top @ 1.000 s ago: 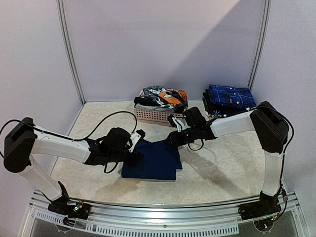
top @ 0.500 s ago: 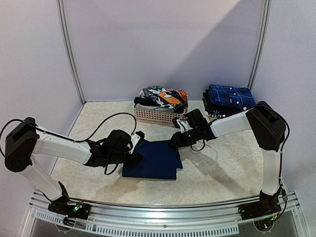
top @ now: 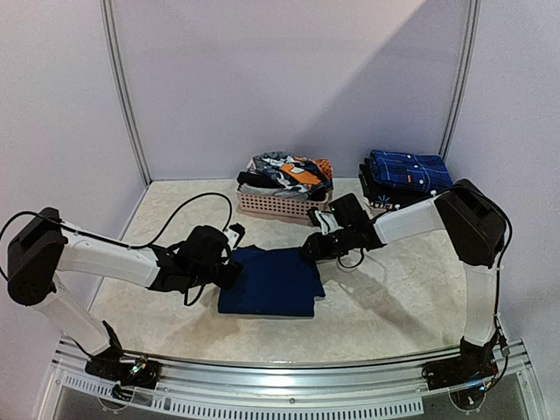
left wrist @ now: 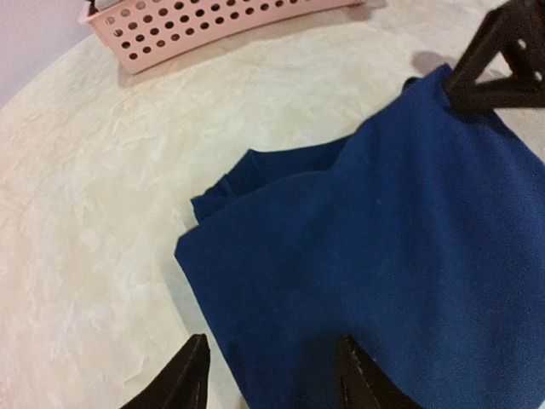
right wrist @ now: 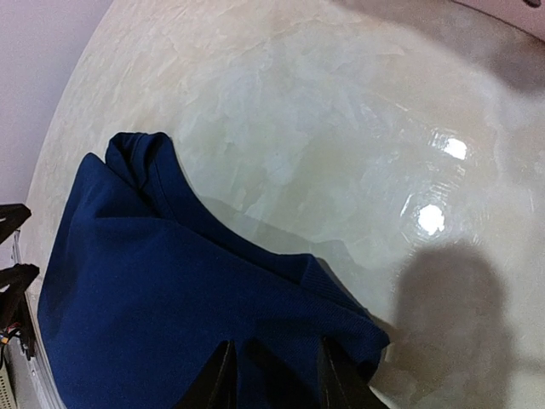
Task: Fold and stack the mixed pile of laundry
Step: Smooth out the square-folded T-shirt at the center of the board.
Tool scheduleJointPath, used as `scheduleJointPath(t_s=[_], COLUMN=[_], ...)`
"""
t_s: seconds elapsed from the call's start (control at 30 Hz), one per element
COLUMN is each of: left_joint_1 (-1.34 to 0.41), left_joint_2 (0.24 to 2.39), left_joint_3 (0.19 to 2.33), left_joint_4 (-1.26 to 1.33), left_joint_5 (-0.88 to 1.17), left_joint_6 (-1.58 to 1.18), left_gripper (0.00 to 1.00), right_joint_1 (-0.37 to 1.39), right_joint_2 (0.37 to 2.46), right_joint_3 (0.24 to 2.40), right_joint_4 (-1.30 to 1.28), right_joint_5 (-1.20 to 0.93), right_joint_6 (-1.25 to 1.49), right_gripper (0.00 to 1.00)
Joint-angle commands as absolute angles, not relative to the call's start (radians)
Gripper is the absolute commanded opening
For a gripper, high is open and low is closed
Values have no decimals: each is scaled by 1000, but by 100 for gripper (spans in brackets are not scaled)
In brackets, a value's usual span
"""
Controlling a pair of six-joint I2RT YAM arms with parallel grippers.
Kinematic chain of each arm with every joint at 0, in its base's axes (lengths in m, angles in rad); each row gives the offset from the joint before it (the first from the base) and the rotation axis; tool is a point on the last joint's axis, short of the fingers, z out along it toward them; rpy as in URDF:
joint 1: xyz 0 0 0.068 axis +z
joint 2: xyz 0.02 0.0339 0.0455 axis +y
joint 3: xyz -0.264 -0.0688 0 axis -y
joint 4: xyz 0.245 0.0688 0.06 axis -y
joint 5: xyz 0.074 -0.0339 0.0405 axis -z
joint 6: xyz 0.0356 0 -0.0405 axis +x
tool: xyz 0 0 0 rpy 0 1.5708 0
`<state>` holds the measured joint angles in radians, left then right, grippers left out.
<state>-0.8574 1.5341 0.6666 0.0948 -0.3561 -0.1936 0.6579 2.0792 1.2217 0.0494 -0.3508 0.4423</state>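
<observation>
A navy garment (top: 269, 282) lies folded flat on the table between both arms, also seen in the left wrist view (left wrist: 383, 239) and the right wrist view (right wrist: 153, 281). My left gripper (top: 227, 265) (left wrist: 272, 375) is open at the garment's left edge, one finger over the cloth and one over bare table. My right gripper (top: 308, 249) (right wrist: 277, 375) is part open at the garment's far right corner, with cloth between its fingers. The rest of the mixed laundry pile (top: 289, 171) fills the pink basket (top: 276, 206) behind.
A folded stack with a blue plaid piece on top (top: 407, 171) sits at the back right, beside the basket. The basket's perforated wall (left wrist: 213, 25) shows at the top of the left wrist view. Purple walls enclose the table on three sides.
The left gripper has drawn back slightly to the left, to the garment's edge. The navy garment's left side now lies flatter. The right gripper stays part open at the corner.
</observation>
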Motion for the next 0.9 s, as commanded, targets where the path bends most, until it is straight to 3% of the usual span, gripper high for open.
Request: scheduleJointPath(t_s=[0.0,0.43,0.67,0.87], left_joint_1=[-812,-662,-649,-651], left_joint_2=[1579,1813,1818,1740], left_joint_3=[737,850,861,817], left_joint_4=[105,158,165,151], left_joint_5=[-352,-264,-243,-237], left_joint_6=[-193,-172,-173,-193], left_gripper=[50,48,47,50], right_joint_1=[641,640,640,640], right_joint_2=[2111,2002,1872,1771], right_joint_3=[1179,1123,1063,940], right_joint_4=[-19,-24,-42,-10], right_joint_5=[-307,-292,-312,-380], right_joint_6=[449,442,461,536], right_gripper=[33,35,48,65])
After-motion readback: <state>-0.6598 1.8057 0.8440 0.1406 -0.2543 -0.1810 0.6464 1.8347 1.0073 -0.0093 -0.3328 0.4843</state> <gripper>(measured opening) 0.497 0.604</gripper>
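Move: My left hand is over the left side of the square-folded T-shirt. Its far left corner lies about 9 cm ahead, 3 cm right and 5 cm below, the shirt's middle about 9 cm right and nearly level fore-and-aft. The basket is some 26 cm ahead and 12 right. My right hand is at the far right corner; the T-shirt's middle lies about 10 cm left of that hand, 9 cm back and 2 below. I carry my left hand forward about 7 cm over the T-shirt's left side, rising slightly and then dropping some 5 cm onto its far left corner, fingers half open, before easing up a little. My right hand first keeps holding the far right corner down, then comes free, drawing back and to the right about 6 cm while lifting and opening its fingers. ##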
